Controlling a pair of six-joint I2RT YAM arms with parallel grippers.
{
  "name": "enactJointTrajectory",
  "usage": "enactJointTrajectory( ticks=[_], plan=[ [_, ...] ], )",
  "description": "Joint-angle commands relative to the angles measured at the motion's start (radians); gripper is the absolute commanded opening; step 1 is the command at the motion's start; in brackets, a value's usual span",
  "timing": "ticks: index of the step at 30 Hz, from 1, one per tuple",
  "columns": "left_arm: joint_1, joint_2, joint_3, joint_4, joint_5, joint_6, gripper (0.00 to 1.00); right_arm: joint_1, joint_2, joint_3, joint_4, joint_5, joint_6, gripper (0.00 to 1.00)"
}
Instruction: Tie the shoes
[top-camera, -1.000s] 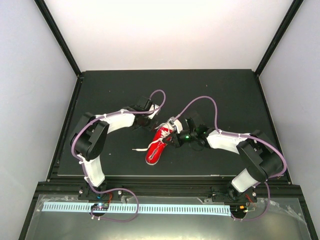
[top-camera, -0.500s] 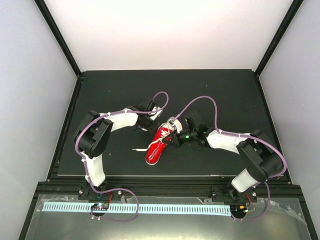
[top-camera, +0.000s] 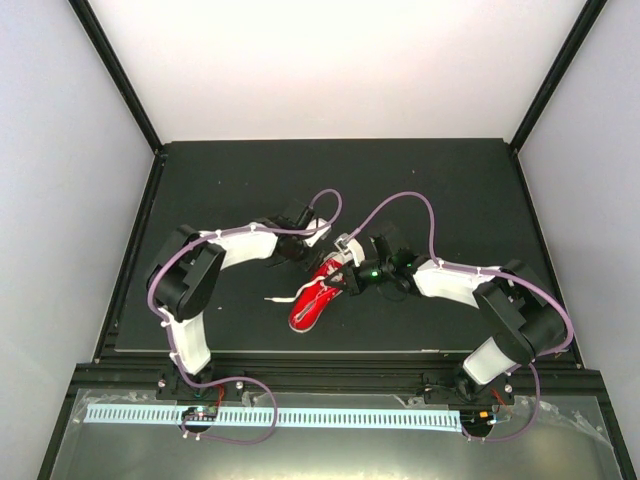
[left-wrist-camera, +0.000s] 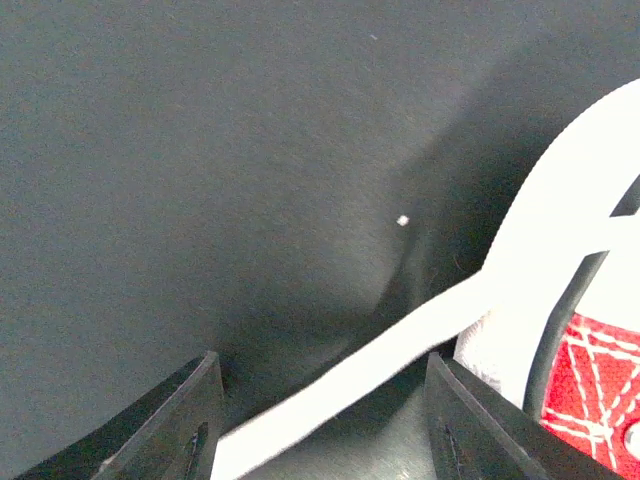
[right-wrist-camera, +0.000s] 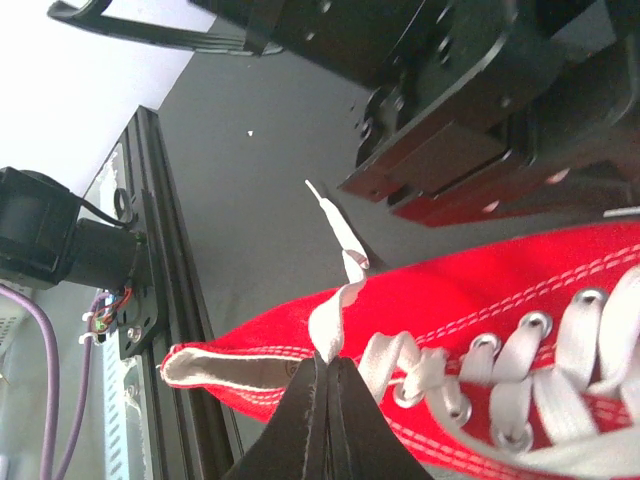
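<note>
The red shoe (top-camera: 310, 300) lies at the middle of the black mat, its white laces (top-camera: 276, 298) trailing left. My right gripper (top-camera: 343, 281) is over the shoe's right side. In the right wrist view it (right-wrist-camera: 328, 362) is shut on a white lace (right-wrist-camera: 345, 262) above the red canvas (right-wrist-camera: 470, 290). My left gripper (top-camera: 304, 251) is at the shoe's far end. Its jaws (left-wrist-camera: 322, 368) stand open, with a flat white lace (left-wrist-camera: 330, 390) running between the fingers (left-wrist-camera: 190, 425) without touching them. The shoe's white rubber (left-wrist-camera: 560, 225) is just to the right.
The black mat (top-camera: 220, 180) has a raised metal frame (top-camera: 130, 270) along its left and near edges. White walls enclose the cell on three sides. Purple cables (top-camera: 410, 200) loop over both arms above the shoe.
My left arm has swung right and nearer, closing in on the shoe's far end. The shoe and its loose lace end have barely moved. The right gripper has stayed shut on its lace.
</note>
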Motion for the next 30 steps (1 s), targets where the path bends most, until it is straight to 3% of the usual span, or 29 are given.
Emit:
enactJointTrajectory(
  ticks=[1,6,12,23,30],
  plan=[
    [-0.049,-0.055,-0.041,-0.026,0.034,-0.039,0.57,0.005,-0.009,0.023,0.022,-0.015,0.007,0.02],
    [-0.072,-0.105,-0.09,-0.046,-0.062,-0.133,0.58,0.005,-0.032,0.017,0.0,0.001,0.009,0.02],
    [-0.075,-0.238,-0.19,-0.053,-0.083,-0.239,0.59,0.006,-0.084,-0.024,-0.018,0.018,0.016,0.02],
    [-0.145,-0.281,-0.29,-0.131,-0.142,-0.339,0.59,0.006,-0.129,-0.072,0.012,0.021,0.035,0.02],
    [-0.228,-0.324,-0.33,-0.089,-0.066,-0.392,0.58,0.006,-0.132,-0.061,0.008,0.02,0.033,0.02]
  ],
)
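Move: The loose tail of the lace in the right gripper's grip lies about 8 cm back and 4 cm left of the left gripper, 1 cm lower. From the left gripper, the shoe's middle is some 7 cm back and 3 cm right, about 1 cm higher; the front lace runs right beneath the left fingertips, 1 cm lower. From the right gripper, the tail's middle lies about 4 cm back, 9 cm left and 8 cm below. Bring the open left gripper back along the shoe's left side, from beside the toe towards the held lace's tail: about 10 cm back and, midway, some 3 cm left, rising slightly, then sinking again, fingers kept open and the hand turned some 10 degrees counter-clockwise. Keep the right gripper shut on its lace, easing it about 1 cm up, back and right. ##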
